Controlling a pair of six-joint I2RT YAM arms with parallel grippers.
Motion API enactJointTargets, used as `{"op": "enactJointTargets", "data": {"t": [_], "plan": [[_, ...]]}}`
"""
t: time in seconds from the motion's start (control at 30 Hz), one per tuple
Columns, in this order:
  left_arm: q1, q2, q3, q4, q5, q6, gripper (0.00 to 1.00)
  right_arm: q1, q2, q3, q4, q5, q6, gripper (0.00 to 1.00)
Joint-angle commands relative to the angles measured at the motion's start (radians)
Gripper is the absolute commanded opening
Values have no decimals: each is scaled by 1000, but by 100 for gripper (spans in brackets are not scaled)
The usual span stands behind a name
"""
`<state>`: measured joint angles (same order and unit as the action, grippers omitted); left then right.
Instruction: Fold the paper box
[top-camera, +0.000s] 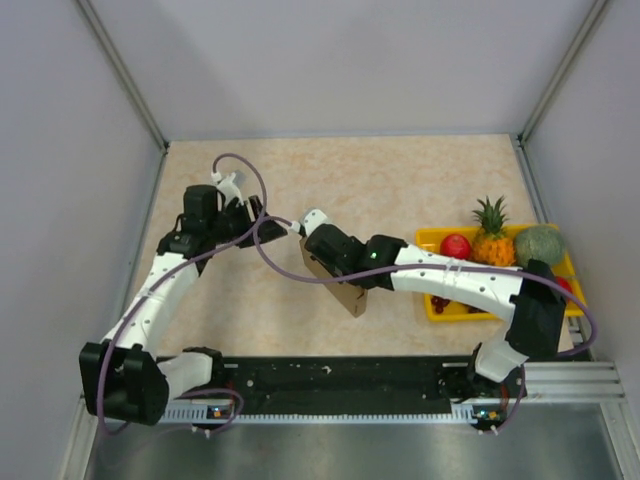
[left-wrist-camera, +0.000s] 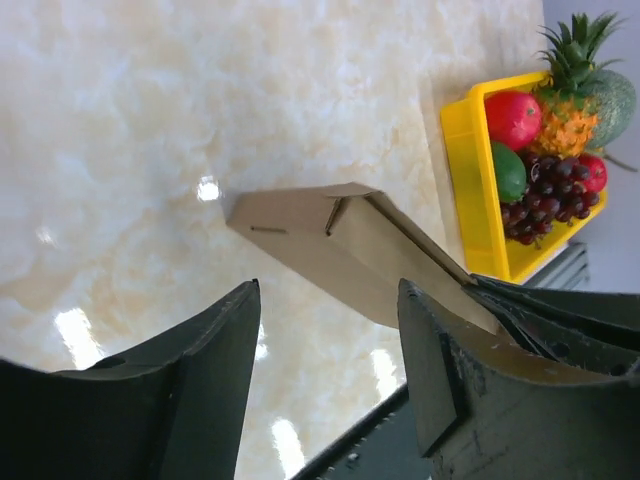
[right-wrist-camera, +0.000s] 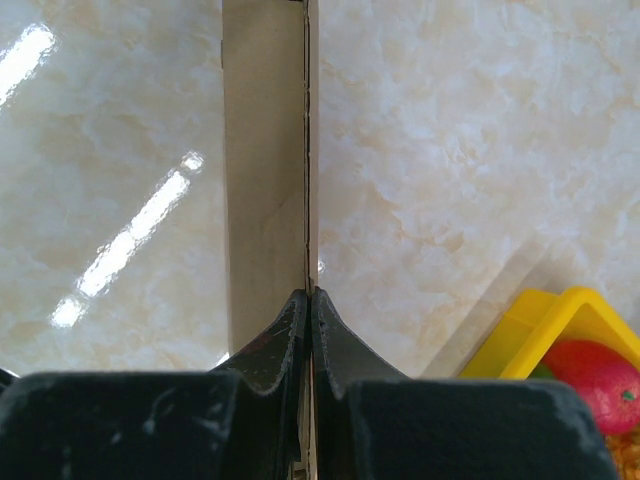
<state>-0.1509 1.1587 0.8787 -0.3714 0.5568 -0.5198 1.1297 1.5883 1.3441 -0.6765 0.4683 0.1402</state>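
Observation:
The paper box (top-camera: 345, 290) is plain brown cardboard, held up off the table near the middle. My right gripper (top-camera: 318, 240) is shut on a thin wall of it; in the right wrist view the fingers (right-wrist-camera: 308, 310) pinch the cardboard edge and the box (right-wrist-camera: 262, 170) runs straight away from them. My left gripper (top-camera: 245, 212) is open and empty, just left of the box. In the left wrist view the box (left-wrist-camera: 340, 250) shows beyond my open left gripper (left-wrist-camera: 328, 300), with a flap and a slit at its end.
A yellow fruit tray (top-camera: 432, 240) with a pineapple (top-camera: 490, 235), a red fruit, grapes and a green melon sits at the right; it also shows in the left wrist view (left-wrist-camera: 470, 180). Grey walls enclose the table. A black rail (top-camera: 340, 385) runs along the near edge.

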Motion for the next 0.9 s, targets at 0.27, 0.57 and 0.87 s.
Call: {"op": "enactJointTargets", "data": {"t": [0.27,0.57,0.87], "plan": [[-104,-54,-104,417,-89,489,54,8,-42,-85,120,-74,-68,0],[-72,245,103,243,328,636,41,8,-54,-105,141,-88,-90,0],[-72,245,92,223,410,701,41,-2,-68,-137,157,-102,-83,0]]}}
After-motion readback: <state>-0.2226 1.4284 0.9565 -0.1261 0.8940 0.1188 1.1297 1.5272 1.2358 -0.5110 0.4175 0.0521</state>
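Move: The box, stood on its narrow side, runs obliquely from far left to near right. Its far upper corner lies roughly 6 cm right of the left gripper, level with it in reach and some 4 cm below. The right gripper, already pinching the box's upper edge, is about 13 cm right of the left gripper, 7 cm nearer the base and 5 cm lower. From the right gripper that corner is about 7 cm ahead, 7 cm left and 1 cm below. Bring the left gripper about 5 cm right and 3 cm forward to the box's far upper corner, easing back slightly at the end. Swing its fingers clockwise and lift them flatter so they point mostly right, closing them partway around the corner. Keep the right gripper shut on the upper edge, turning it some 5 degrees counter-clockwise as it drifts 1 cm left. ##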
